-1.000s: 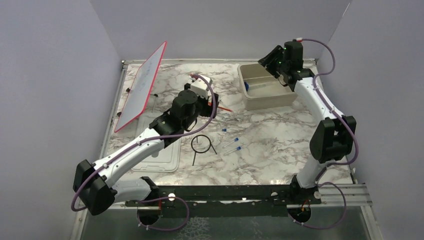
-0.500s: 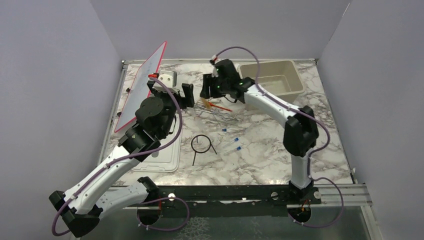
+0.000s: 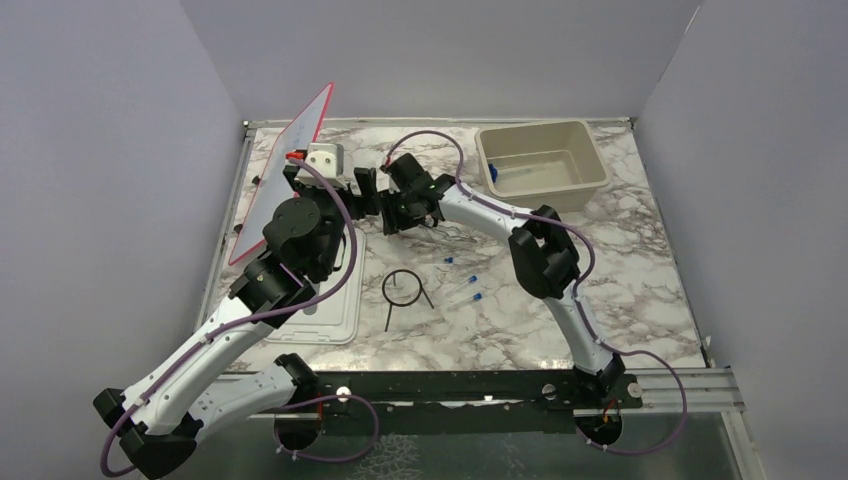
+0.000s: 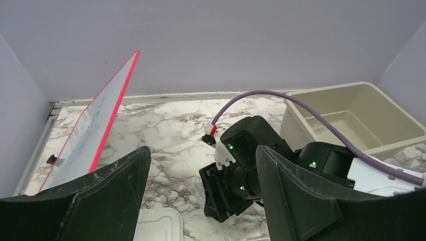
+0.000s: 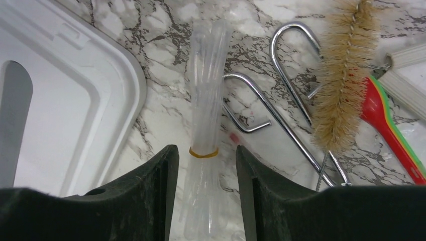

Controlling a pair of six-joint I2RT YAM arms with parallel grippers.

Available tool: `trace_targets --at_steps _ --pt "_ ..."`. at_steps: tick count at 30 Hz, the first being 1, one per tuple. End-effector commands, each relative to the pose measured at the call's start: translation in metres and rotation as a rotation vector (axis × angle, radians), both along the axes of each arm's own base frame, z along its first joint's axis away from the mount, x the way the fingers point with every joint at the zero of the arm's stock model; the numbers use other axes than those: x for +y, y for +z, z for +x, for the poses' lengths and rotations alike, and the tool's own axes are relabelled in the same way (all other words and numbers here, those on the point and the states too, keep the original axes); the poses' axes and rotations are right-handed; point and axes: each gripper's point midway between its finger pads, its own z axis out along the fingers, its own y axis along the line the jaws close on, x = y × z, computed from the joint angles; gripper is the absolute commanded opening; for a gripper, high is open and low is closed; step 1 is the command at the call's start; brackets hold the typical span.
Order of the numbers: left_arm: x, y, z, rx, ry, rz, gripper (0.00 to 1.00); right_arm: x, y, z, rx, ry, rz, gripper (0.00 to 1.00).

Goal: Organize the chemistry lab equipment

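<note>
My right gripper [image 5: 205, 150] is open and low over the table. A bundle of clear thin tubes [image 5: 206, 115] held by a yellow band lies between its fingers with gaps on both sides. Silvery wire tongs [image 5: 281, 100], a bristle brush [image 5: 344, 75] and the orange-red stick [image 5: 389, 128] lie to the right. In the top view the right gripper [image 3: 392, 210] is left of centre and my left gripper [image 3: 330, 180] is open and empty beside it. The black wire ring [image 3: 403, 288] and blue-capped tubes [image 3: 466, 291] lie nearer. A small blue piece [image 3: 494, 173] sits in the tub.
The beige tub [image 3: 585, 150] stands at the back right. Its white slotted lid [image 3: 320, 305] lies flat at the left, close to the right gripper [image 5: 60, 100]. The red-framed board [image 3: 285, 170] leans at the back left. The right arm's wrist [image 4: 246, 165] shows in the left wrist view.
My right arm has swung from the tub at the back right across to the left and come down over the tube bundle. My left arm has drawn back toward the board.
</note>
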Motion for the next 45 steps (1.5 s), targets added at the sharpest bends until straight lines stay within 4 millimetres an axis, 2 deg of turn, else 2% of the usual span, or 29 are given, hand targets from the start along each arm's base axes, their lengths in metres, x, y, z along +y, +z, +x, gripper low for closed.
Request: trace_targets --at_steps 1,7,9,11,13,16,20,24,27,29,31,33,37,40,42,45 --pt "0.004 -0.003 0.002 0.009 0.027 0.007 0.79 0.007 -0.013 -0.003 0.008 0.029 -0.025 0.48" --pt "0.002 -0.008 0.003 0.025 0.021 0.010 0.79 0.015 -0.023 -0.005 0.008 0.049 -0.031 0.41" --pt "0.002 -0.007 0.002 0.023 0.016 0.003 0.79 0.015 -0.023 -0.004 0.005 0.045 -0.035 0.36" --pt "0.002 -0.005 0.001 0.017 0.012 -0.004 0.79 0.014 -0.019 -0.001 -0.006 0.029 -0.033 0.30" --pt "0.002 -0.004 0.001 0.015 0.012 -0.008 0.79 0.014 -0.007 0.001 -0.027 0.014 -0.015 0.28" --pt "0.003 -0.001 0.000 0.011 0.009 -0.016 0.79 0.015 0.024 0.004 -0.079 -0.010 0.043 0.27" --pt "0.003 0.001 -0.002 0.006 0.003 -0.024 0.79 0.011 0.084 0.008 -0.180 -0.048 0.144 0.27" --pt "0.003 0.001 -0.004 0.006 -0.006 -0.034 0.79 -0.009 0.142 0.018 -0.255 -0.124 0.252 0.27" --pt "0.000 -0.001 -0.004 0.009 -0.021 -0.037 0.79 -0.041 0.190 0.030 -0.297 -0.218 0.366 0.27" --pt "-0.003 -0.002 -0.004 0.011 -0.032 -0.041 0.79 -0.074 0.213 0.045 -0.322 -0.320 0.426 0.27" --pt "-0.007 -0.005 -0.003 0.016 -0.046 -0.044 0.80 -0.110 0.230 0.060 -0.357 -0.441 0.469 0.27" --pt "-0.012 -0.009 -0.002 0.025 -0.064 -0.051 0.80 -0.151 0.237 0.074 -0.367 -0.595 0.497 0.27" --pt "-0.024 -0.020 0.000 0.049 -0.103 -0.069 0.80 -0.229 0.223 0.094 -0.327 -0.917 0.519 0.27" --pt "-0.032 -0.031 0.002 0.071 -0.126 -0.078 0.80 -0.274 0.202 0.100 -0.303 -1.135 0.498 0.27" --pt "-0.039 -0.039 0.004 0.088 -0.143 -0.080 0.80 -0.293 0.191 0.103 -0.296 -1.249 0.496 0.26" --pt "-0.049 -0.052 0.007 0.115 -0.171 -0.083 0.80 -0.310 0.168 0.108 -0.278 -1.382 0.493 0.25"
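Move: The banded pipette bundle lies right beneath the right hand's open fingers, about 2 cm down and 1 cm left, level fore-and-aft. From the same hand the metal tongs lie some 10 cm right, level fore-and-aft, and the brush about 6 cm right and 5 cm ahead; the beige bin's middle is roughly 36 cm right and 13 cm ahead. From the left hand the bundle lies about 10 cm ahead, laterally level, some 36 cm below. The right hand eases down about 2 cm over the pipettes, pinches the bundle at its rubber band, lifts it some 26 cm, and sweeps it right by nearly 30 cm and forward about 10 cm to the beige bin, turning clockwise by some 60 degrees and sinking again at the end. Late on, the left hand, open and empty, sinks about 4 cm and drifts 3 cm right. ##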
